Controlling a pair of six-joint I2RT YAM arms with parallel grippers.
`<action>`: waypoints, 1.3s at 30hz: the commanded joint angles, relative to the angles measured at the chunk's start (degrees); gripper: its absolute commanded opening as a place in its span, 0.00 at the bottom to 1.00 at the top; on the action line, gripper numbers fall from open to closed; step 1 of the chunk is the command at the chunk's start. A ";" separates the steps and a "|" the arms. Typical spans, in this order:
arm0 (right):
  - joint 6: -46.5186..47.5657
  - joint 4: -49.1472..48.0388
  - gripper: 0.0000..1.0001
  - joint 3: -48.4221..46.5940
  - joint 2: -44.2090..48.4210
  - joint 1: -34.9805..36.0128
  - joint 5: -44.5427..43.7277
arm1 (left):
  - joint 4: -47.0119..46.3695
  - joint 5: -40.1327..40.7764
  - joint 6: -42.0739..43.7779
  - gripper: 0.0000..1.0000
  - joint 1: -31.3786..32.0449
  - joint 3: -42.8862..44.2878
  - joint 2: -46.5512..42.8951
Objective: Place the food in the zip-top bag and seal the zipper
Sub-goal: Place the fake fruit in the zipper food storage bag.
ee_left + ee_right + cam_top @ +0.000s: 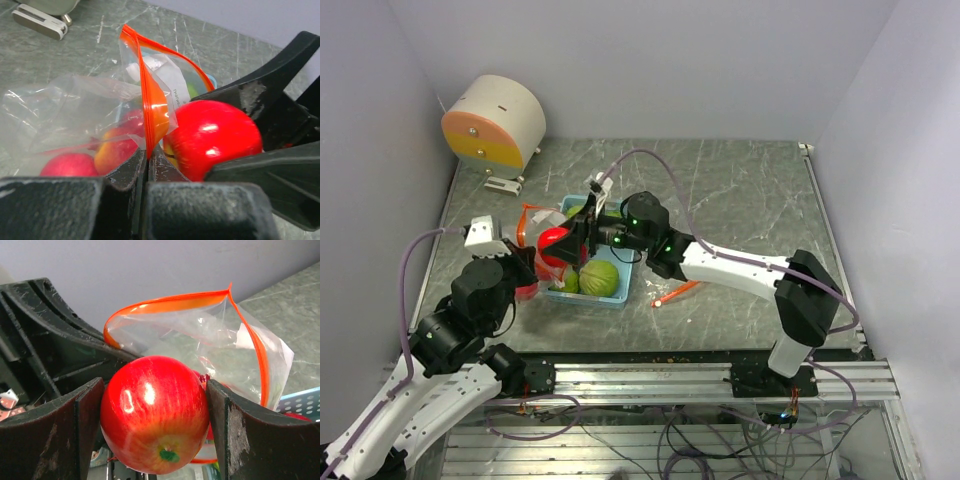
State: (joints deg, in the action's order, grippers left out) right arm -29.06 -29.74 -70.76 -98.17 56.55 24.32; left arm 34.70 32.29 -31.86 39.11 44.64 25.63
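My left gripper is shut on the orange zipper rim of the clear zip-top bag, holding its mouth upright and open. Two reddish apples lie inside the bag. My right gripper is shut on a glossy red apple right at the bag's mouth. From above, this apple hangs between the bag and the light blue tray. A ribbed green cabbage and a small green lime rest in the tray.
A round cream and orange device stands at the back left, with a white clip in front of it. An orange strip lies on the marbled table right of the tray. Walls close in on three sides.
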 commanded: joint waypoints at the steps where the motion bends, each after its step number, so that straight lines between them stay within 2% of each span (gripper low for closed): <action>1: 2.11 0.88 0.62 -4.13 -0.61 2.10 -7.40 | -4.59 -4.13 0.49 0.07 0.09 -0.73 -0.48; 8: 9.54 17.66 0.73 -12.62 -4.46 7.40 -34.67 | -6.03 -6.38 -0.13 0.07 0.07 -1.58 -0.29; 10: 11.37 21.82 0.82 -15.05 -5.78 8.53 -38.94 | -5.79 -6.24 -0.22 0.07 0.05 -1.49 -0.06; 13: 12.29 23.97 0.88 -16.70 -7.03 8.83 -38.40 | -5.85 -6.03 -0.27 0.07 0.09 -1.58 -0.20; 17: 12.28 22.93 0.93 -14.09 -5.47 8.79 -37.71 | -5.51 -5.38 -0.31 0.07 0.09 -1.58 -0.57; 24: 12.72 20.83 0.97 -8.78 0.20 8.81 -37.15 | -4.35 -3.20 -0.20 0.07 0.08 -1.28 -1.10; 29: 12.48 19.14 1.00 -2.09 7.90 8.55 -43.78 | 1.16 3.25 -1.50 0.07 0.02 1.39 -0.95; 35: 12.31 13.95 1.00 5.87 15.50 8.16 -43.54 | 6.57 10.87 -2.49 0.07 0.08 4.22 -2.10; 39: 9.23 22.79 1.00 0.90 11.21 6.50 -46.04 | 8.14 12.59 -3.61 0.07 0.07 5.27 -3.31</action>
State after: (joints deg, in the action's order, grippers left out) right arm -17.37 -12.25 -66.41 -83.11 64.53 -18.70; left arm 40.58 40.01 -33.98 39.09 47.44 23.92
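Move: The right hand holds the red apple just outside the bag's mouth; the middle of the mouth lies about 4 cm to its left, 2 cm ahead and 2 cm lower. From the left hand, pinching the zipper edge, the mouth is about 6 cm ahead and 1 cm right, level. In the basket, the big cabbage is some 6 cm ahead of the right hand, 7 cm right and 20 cm below; the green fruit is 5 cm ahead, 1 cm left, equally low. The right hand carries the apple about 5 cm forward and a little left into the bag's mouth, swinging clockwise some 25 degrees and tipping its fingers down nearly 20, and then spreads them from a firm hold to wide open as it sinks about 5 cm, lets the apple go and draws back some 10 cm to the right, rising about 6 cm. The left hand keeps its pinch on the zipper edge, easing 1 to 2 cm right towards the incoming apple, holding there, then swinging the bag about 5 cm left as the right hand pulls away. ##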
